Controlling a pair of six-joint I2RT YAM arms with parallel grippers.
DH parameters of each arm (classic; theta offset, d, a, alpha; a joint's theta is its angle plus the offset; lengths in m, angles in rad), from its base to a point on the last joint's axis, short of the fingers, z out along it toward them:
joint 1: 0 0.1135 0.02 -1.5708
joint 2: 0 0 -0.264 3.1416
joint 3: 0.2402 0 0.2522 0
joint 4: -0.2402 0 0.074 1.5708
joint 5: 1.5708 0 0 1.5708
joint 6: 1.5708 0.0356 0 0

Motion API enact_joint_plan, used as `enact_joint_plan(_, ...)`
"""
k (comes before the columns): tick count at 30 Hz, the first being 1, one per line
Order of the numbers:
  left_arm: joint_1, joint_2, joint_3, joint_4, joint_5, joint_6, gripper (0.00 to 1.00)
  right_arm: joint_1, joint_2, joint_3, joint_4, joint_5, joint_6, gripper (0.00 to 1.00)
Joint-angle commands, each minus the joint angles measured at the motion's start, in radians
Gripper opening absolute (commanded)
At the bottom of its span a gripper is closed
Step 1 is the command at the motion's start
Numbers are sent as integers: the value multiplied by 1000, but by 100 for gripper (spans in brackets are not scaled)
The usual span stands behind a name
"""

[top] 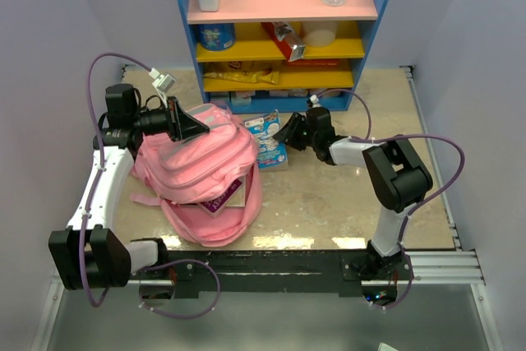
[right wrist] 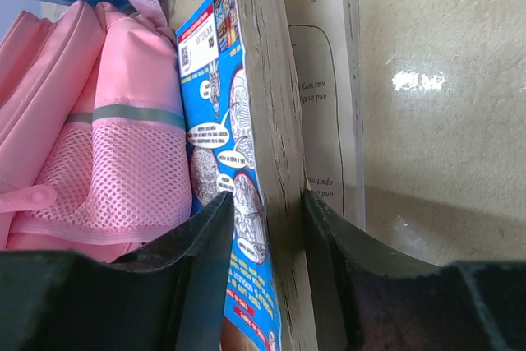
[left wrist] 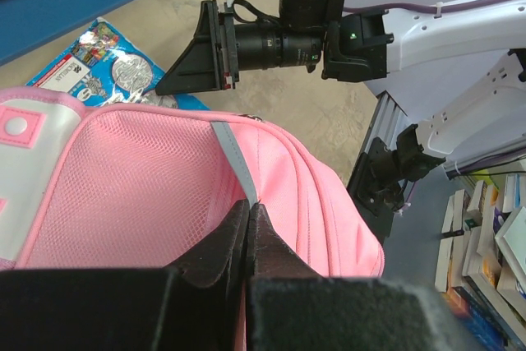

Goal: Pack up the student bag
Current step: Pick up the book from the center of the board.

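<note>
The pink student bag (top: 201, 172) lies at the table's left middle, with a purple book (top: 222, 198) sticking out of its near opening. My left gripper (top: 194, 127) is at the bag's far top, shut on the grey zip strip (left wrist: 233, 156), with pink mesh beside it in the left wrist view (left wrist: 249, 205). My right gripper (top: 288, 131) is just right of the bag. Its jaws are closing around a thick book with a blue comic cover (right wrist: 265, 104), which stands on edge against the bag's mesh pocket (right wrist: 123, 174). The book also shows in the top view (top: 268, 142).
A blue shelf unit (top: 283, 6) with pink and yellow boards stands at the back, holding bottles, a tub and packets. A white printed page (right wrist: 329, 80) lies behind the thick book. The table ends at a rail (top: 329, 262) in front.
</note>
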Motion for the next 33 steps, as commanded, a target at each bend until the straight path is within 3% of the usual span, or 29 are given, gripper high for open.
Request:
enact_joint_plan(1, 2, -48, 37, 92, 64, 1, 0, 53, 28, 13, -42, -152, -4, 41)
enact_joint_plan(5, 2, -51, 38, 91, 64, 2, 0, 53, 35, 22, -47, -166, -7, 23)
enact_joint_plan(6, 2, -51, 38, 92, 62, 1, 0, 53, 35, 22, -47, -169, -8, 8)
enact_joint_plan(7, 2, -51, 38, 92, 62, 1, 0, 55, 37, 21, -48, -173, -7, 0)
enact_joint_plan(14, 2, -49, 32, 94, 60, 2, 0, 30, -64, -27, -28, -190, 41, 0)
enact_joint_plan(21, 4, -40, 28, 123, 36, -10, 0, -91, -335, -51, -88, -229, 105, 0)
enact_joint_plan(33, 22, -31, 23, 368, -62, -171, 0, -180, -627, -171, -250, -328, 144, 0)
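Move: The blue book lies tipped up at its right edge between the right hand's open fingers, its middle about 4 cm left, 1 cm back and 2 cm lower. From that hand, the pink bag's middle is some 22 cm left and 9 cm back, level in height, and the shelf's blue bottom board is straight ahead about 10 cm and 4 cm lower. The book lies roughly 10 cm ahead, 18 cm right and 23 cm below the left hand. The blue book's right edge is pinched as the right fingers close on its page block while the hand eases slightly left. The right hand then lifts it about 13 cm, drawing right and back some 6 cm each, away from the bag and shelf, and rolls its left side up roughly 15 degrees. The left hand keeps its pinch on the bag's flap, easing about 2 cm forward late on. ##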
